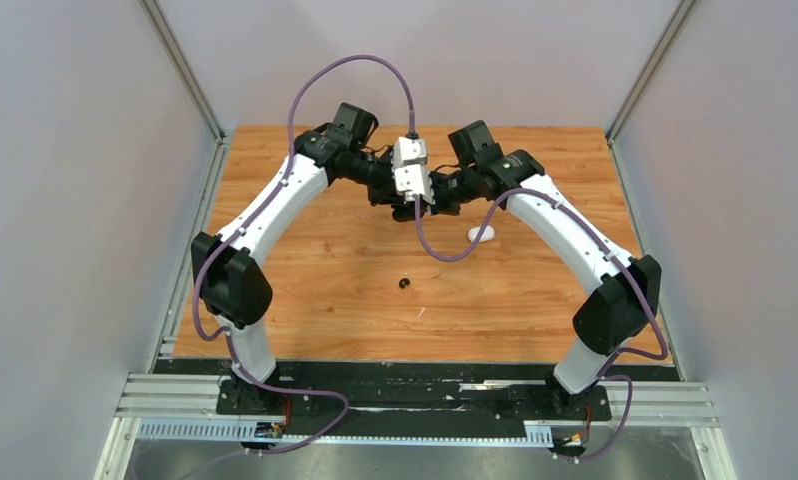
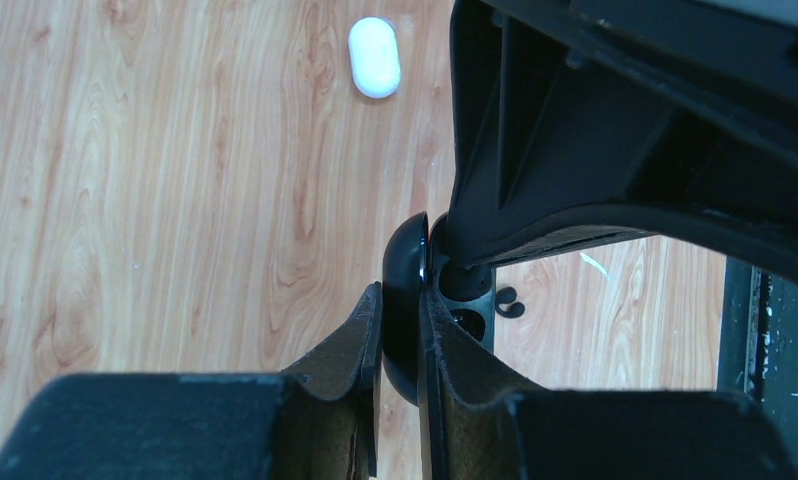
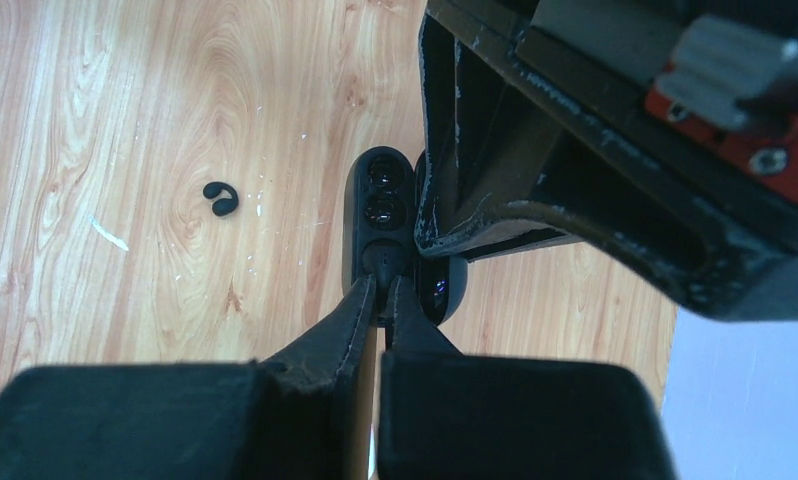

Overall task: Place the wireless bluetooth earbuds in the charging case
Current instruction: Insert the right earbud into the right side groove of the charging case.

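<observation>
Both grippers meet above the back middle of the table. My left gripper (image 2: 400, 297) is shut on the rounded lid of the open black charging case (image 2: 407, 262), holding it on edge in the air. The case's socket tray (image 3: 382, 192) faces my right gripper (image 3: 383, 288), which is shut on a small black earbud (image 3: 385, 262) pressed against the tray's near end. Two round sockets show beyond it. A second black earbud (image 1: 405, 284) lies loose on the wood, and the right wrist view shows this loose earbud (image 3: 220, 198) left of the case.
A closed white pebble-shaped case (image 1: 481, 234) lies on the wooden table (image 1: 305, 250) just right of the grippers. A small white fleck (image 1: 421, 313) lies near the loose earbud. Grey walls stand on both sides, and the arms' bases sit on a black rail (image 1: 415, 400) at the near edge.
</observation>
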`<state>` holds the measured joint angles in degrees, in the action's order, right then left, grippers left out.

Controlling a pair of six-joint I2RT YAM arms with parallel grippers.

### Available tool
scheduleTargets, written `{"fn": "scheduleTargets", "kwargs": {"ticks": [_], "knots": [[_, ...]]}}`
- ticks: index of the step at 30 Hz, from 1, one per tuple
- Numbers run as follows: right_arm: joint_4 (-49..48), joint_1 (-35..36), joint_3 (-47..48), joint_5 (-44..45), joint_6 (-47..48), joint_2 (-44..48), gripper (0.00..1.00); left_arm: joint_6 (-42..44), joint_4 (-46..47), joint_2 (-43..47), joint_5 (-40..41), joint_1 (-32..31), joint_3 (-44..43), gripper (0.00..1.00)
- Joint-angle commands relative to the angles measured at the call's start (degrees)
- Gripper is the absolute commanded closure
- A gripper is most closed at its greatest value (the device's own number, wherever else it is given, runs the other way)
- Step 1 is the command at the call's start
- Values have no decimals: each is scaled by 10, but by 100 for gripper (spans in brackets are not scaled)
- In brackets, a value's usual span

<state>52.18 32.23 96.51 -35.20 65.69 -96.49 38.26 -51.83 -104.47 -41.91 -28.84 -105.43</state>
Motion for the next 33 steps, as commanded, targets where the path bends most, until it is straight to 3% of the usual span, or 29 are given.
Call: {"fn": "scheduleTargets", "kwargs": {"ticks": [1, 14, 21, 33], "knots": [[-6, 8, -6, 12, 2, -7, 98, -9, 29, 40, -38, -1, 4, 100], [-32, 16, -1, 27, -22, 9, 73, -15, 29, 44, -37, -2, 23, 100], [-32, 12, -15, 41, -56, 54, 66, -13, 30, 44, -19, -2, 24, 100], [-71, -37, -95, -25, -189, 139, 62, -8, 27, 50, -13, -3, 32, 100]]}}
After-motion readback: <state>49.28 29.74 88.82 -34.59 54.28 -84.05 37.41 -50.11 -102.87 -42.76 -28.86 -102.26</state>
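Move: My right fingertips, shut on the right earbud, are already at the right-hand groove of the charging case; the case's middle is about 2 cm to their left, 1 cm ahead and 1 cm lower. The loose earbud lies roughly 10 cm back and 3 cm left, the white case about 13 cm right and level fore-and-aft, both some 20 cm below. From my left hand, pinching the lid, the charging case's middle is only about 1 cm back and 1 cm right. I open my right fingers a good third of their range, letting go of the earbud while that hand hardly shifts at the groove. Then I draw it off the charging case to the right, up and back, about 6 cm in all, swinging it some 10 degrees clockwise. My left hand keeps its pinch on the lid and holds the case almost still. ##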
